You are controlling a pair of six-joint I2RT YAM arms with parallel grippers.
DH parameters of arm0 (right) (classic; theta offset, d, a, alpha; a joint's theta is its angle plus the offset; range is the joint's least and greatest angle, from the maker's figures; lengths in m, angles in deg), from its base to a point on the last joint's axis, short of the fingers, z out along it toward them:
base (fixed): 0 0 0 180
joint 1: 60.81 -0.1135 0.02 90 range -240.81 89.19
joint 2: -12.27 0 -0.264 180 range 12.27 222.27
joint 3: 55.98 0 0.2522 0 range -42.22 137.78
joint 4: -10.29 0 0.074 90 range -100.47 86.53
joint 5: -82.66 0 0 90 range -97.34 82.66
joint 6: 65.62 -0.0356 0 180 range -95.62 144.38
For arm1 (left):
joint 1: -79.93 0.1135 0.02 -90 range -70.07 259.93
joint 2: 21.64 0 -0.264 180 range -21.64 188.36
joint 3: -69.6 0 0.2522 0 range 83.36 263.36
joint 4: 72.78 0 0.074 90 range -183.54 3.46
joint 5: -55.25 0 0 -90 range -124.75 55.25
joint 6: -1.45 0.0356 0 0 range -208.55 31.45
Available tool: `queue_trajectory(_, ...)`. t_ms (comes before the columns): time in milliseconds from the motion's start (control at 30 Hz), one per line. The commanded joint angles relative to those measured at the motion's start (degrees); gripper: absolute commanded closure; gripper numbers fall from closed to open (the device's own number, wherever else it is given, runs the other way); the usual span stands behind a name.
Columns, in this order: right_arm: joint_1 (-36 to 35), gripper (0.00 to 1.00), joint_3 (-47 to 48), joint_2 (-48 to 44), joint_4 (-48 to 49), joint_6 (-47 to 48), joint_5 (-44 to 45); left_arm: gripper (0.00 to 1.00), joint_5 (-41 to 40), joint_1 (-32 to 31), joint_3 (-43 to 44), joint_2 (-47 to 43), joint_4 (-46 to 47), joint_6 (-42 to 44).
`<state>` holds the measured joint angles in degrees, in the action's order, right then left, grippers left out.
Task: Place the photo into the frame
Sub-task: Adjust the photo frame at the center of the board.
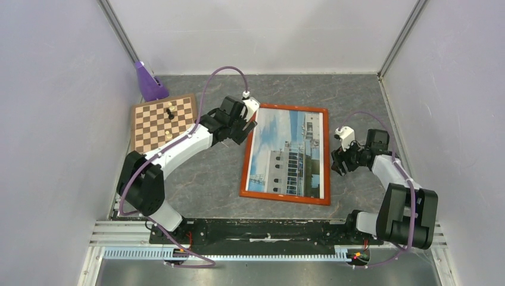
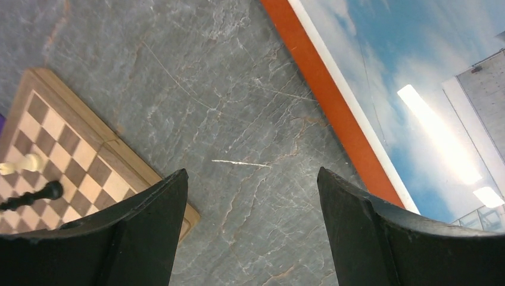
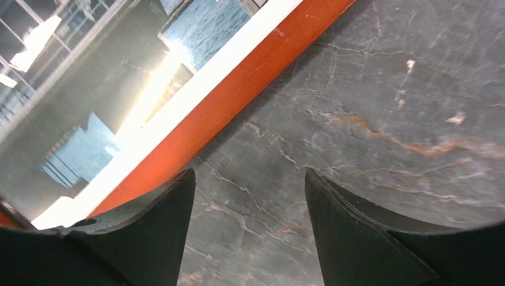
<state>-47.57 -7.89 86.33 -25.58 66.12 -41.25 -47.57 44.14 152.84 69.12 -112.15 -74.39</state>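
Note:
The photo [image 1: 290, 152], a pale building under blue cloudy sky, lies face up inside the orange-brown frame [image 1: 245, 170] at the table's middle. My left gripper [image 1: 245, 132] is open and empty, just left of the frame's upper left rail. In the left wrist view its gripper [image 2: 252, 179] hangs over bare table, with the frame rail [image 2: 333, 101] and photo [image 2: 417, 77] to the right. My right gripper [image 1: 337, 162] is open and empty, just right of the frame's right rail. The right wrist view shows the gripper [image 3: 250, 176] over table beside the rail [image 3: 238, 89] and photo [image 3: 89, 89].
A chessboard [image 1: 156, 128] with a few pieces [image 1: 170, 113] lies at the back left; it also shows in the left wrist view [image 2: 77, 161]. A purple object [image 1: 146, 80] stands in the back left corner. White walls enclose the table on three sides.

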Motion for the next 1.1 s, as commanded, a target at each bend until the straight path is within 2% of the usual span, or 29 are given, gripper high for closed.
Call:
queue_trajectory(0, 0.2, 0.30, 0.0, -4.7, -3.5, 14.0, 2.7, 0.14, 4.9, 2.4, -0.3, 0.0, -0.8, -5.0)
queue_trajectory(233, -1.3, 0.31, -4.2, -8.5, -6.3, 23.6, 6.5, 0.14, 7.1, 4.6, -2.3, -1.0, -1.0, -5.8)
queue_trajectory(567, -10.6, 0.33, -9.5, -13.1, -12.3, 30.2, 8.1, 0.14, 7.1, 7.3, -3.3, -2.1, -1.2, -5.3)
queue_trajectory(800, -24.9, 0.33, -12.8, -15.6, -10.8, 24.0, 8.9, 0.14, 9.0, 12.2, -1.8, -2.1, -0.8, -5.8)
queue_trajectory(1067, -42.9, 0.34, -10.2, -10.9, 0.9, 10.1, 10.0, 0.14, 9.1, 14.3, -0.1, -4.0, -2.0, -5.0)
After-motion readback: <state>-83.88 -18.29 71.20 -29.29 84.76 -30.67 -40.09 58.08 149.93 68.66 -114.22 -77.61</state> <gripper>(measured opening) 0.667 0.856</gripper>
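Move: The photo frame's middle lies roughly 16 cm to the right hand's left and 8 cm ahead, some 3 cm lower. Its near right corner is about 15 cm back and 3 cm left of that hand. From the left hand, the frame's middle is about 15 cm to the right and 2 cm back, 13 cm below; the chessboard's middle lies some 30 cm to its left and 4 cm ahead, similarly low. The right fingertips come against the outside of the photo frame's right side near its near corner and push it left: after a small lift outward, the hand draws back and down alongside, then sweeps left, some 11 cm left and 8 back overall. The wrist swings about 45 degrees counter-clockwise, fingers still open. The left hand, open, moves about 8 cm left and 2–3 down, away from the frame towards the chessboard. ##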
